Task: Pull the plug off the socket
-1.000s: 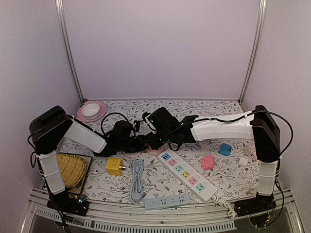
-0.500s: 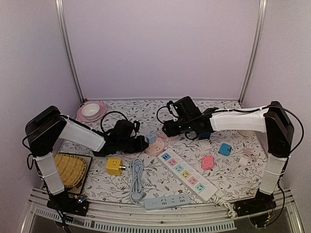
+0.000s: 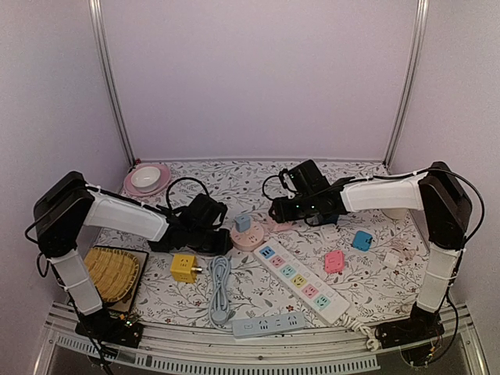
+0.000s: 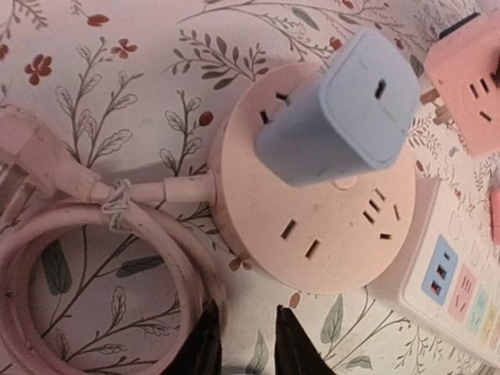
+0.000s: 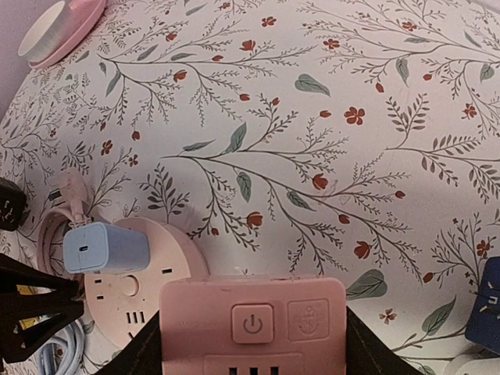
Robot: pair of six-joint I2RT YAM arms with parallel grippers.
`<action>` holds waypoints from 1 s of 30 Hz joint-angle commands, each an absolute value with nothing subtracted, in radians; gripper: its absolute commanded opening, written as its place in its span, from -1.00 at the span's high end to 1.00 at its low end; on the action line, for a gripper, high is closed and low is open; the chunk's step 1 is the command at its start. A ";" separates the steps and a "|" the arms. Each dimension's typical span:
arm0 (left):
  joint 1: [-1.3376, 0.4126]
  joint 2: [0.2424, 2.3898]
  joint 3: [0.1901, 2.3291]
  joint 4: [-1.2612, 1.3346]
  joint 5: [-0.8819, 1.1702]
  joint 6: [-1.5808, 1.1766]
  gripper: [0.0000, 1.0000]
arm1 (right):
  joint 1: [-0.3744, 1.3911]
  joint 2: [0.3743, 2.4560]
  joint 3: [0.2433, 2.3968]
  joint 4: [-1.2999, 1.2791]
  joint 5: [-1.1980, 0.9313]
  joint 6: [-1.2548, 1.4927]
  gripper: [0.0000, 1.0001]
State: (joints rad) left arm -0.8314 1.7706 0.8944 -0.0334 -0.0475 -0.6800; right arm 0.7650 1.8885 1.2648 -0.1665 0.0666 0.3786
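Observation:
A round pink socket (image 3: 251, 237) lies mid-table with a pale blue plug (image 3: 243, 224) standing in it; both also show in the left wrist view, the socket (image 4: 320, 203) and the plug (image 4: 336, 109). My right gripper (image 3: 283, 214) is shut on a pink cube plug (image 5: 251, 328) and holds it clear of the socket, to its right, with its prongs bare (image 4: 428, 105). My left gripper (image 4: 246, 344) rests at the socket's near-left edge beside its coiled pink cord (image 4: 117, 258), with the jaws a narrow gap apart and nothing between them.
A white power strip (image 3: 305, 283) lies right of the socket. Nearby are a yellow cube (image 3: 183, 267), a grey cable (image 3: 221, 289), a grey-blue strip (image 3: 268, 324), a blue cube (image 3: 361, 240) and a pink adapter (image 3: 334, 261). A woven basket (image 3: 113, 273) and a pink plate (image 3: 147, 179) are on the left.
My right gripper has drawn back to the right from the round socket, carrying the pink cube plug out of it. My left gripper stays at the socket.

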 commanded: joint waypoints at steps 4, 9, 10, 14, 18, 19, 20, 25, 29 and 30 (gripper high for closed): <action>-0.843 1.729 0.996 -0.104 -0.132 -0.514 0.16 | 0.758 1.891 1.241 -0.125 0.068 0.394 -0.23; -0.843 1.759 1.069 -0.122 -0.152 -0.410 -0.11 | 0.756 1.872 1.224 -0.134 0.087 0.393 -0.50; -0.841 1.768 1.084 -0.126 -0.156 -0.391 -0.15 | 0.756 1.867 1.221 -0.137 0.092 0.393 -0.55; -0.836 1.830 1.175 -0.170 -0.180 -0.322 -0.27 | 0.756 1.840 1.218 -0.145 0.106 0.393 -0.66; -0.824 1.891 1.254 -0.202 -0.158 -0.266 -0.36 | 0.756 1.801 1.172 -0.152 0.119 0.398 -0.66; -0.823 1.908 1.272 -0.214 -0.152 -0.256 -0.37 | 0.755 1.789 1.163 -0.152 0.121 0.402 -0.67; -0.822 1.923 1.288 -0.226 -0.150 -0.250 -0.37 | 0.755 1.777 1.155 -0.152 0.121 0.404 -0.67; -0.818 1.956 1.310 -0.248 -0.138 -0.235 -0.35 | 0.756 1.708 1.099 -0.152 0.124 0.415 -0.66; -0.808 1.999 1.312 -0.247 -0.135 -0.231 -0.27 | 0.761 1.666 1.061 -0.140 0.103 0.437 -0.66; -0.806 2.006 1.315 -0.249 -0.136 -0.233 -0.24 | 0.766 1.660 1.055 -0.137 0.103 0.439 -0.66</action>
State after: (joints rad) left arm -0.8215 1.9564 1.2922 -0.2249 -0.1429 -0.2558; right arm 0.7597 1.7077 1.0870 -0.1562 0.1024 0.4122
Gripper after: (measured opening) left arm 0.640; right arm 0.832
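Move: The blue plug on the round pink socket stands about 6 cm ahead of the left hand, 4 to its right and 3 higher; the socket's middle is 4 ahead and 5 right, and the pink cord coil 4 to the left, level. The right hand holds the pink cube plug; its bare table spot is about 3 cm back, 4 right and 7 below, with the round socket 4 back and 7 left, the navy plug 10 right, level. Lift the left gripper about 7 cm while carrying it forward and to the right to the blue plug, spreading its fingers and turning some 15 degrees clockwise, then sink about 3 cm so they straddle the plug. With the right, ease down about 1 cm, open and let go of the pink cube plug, then draw right and back, rising. ##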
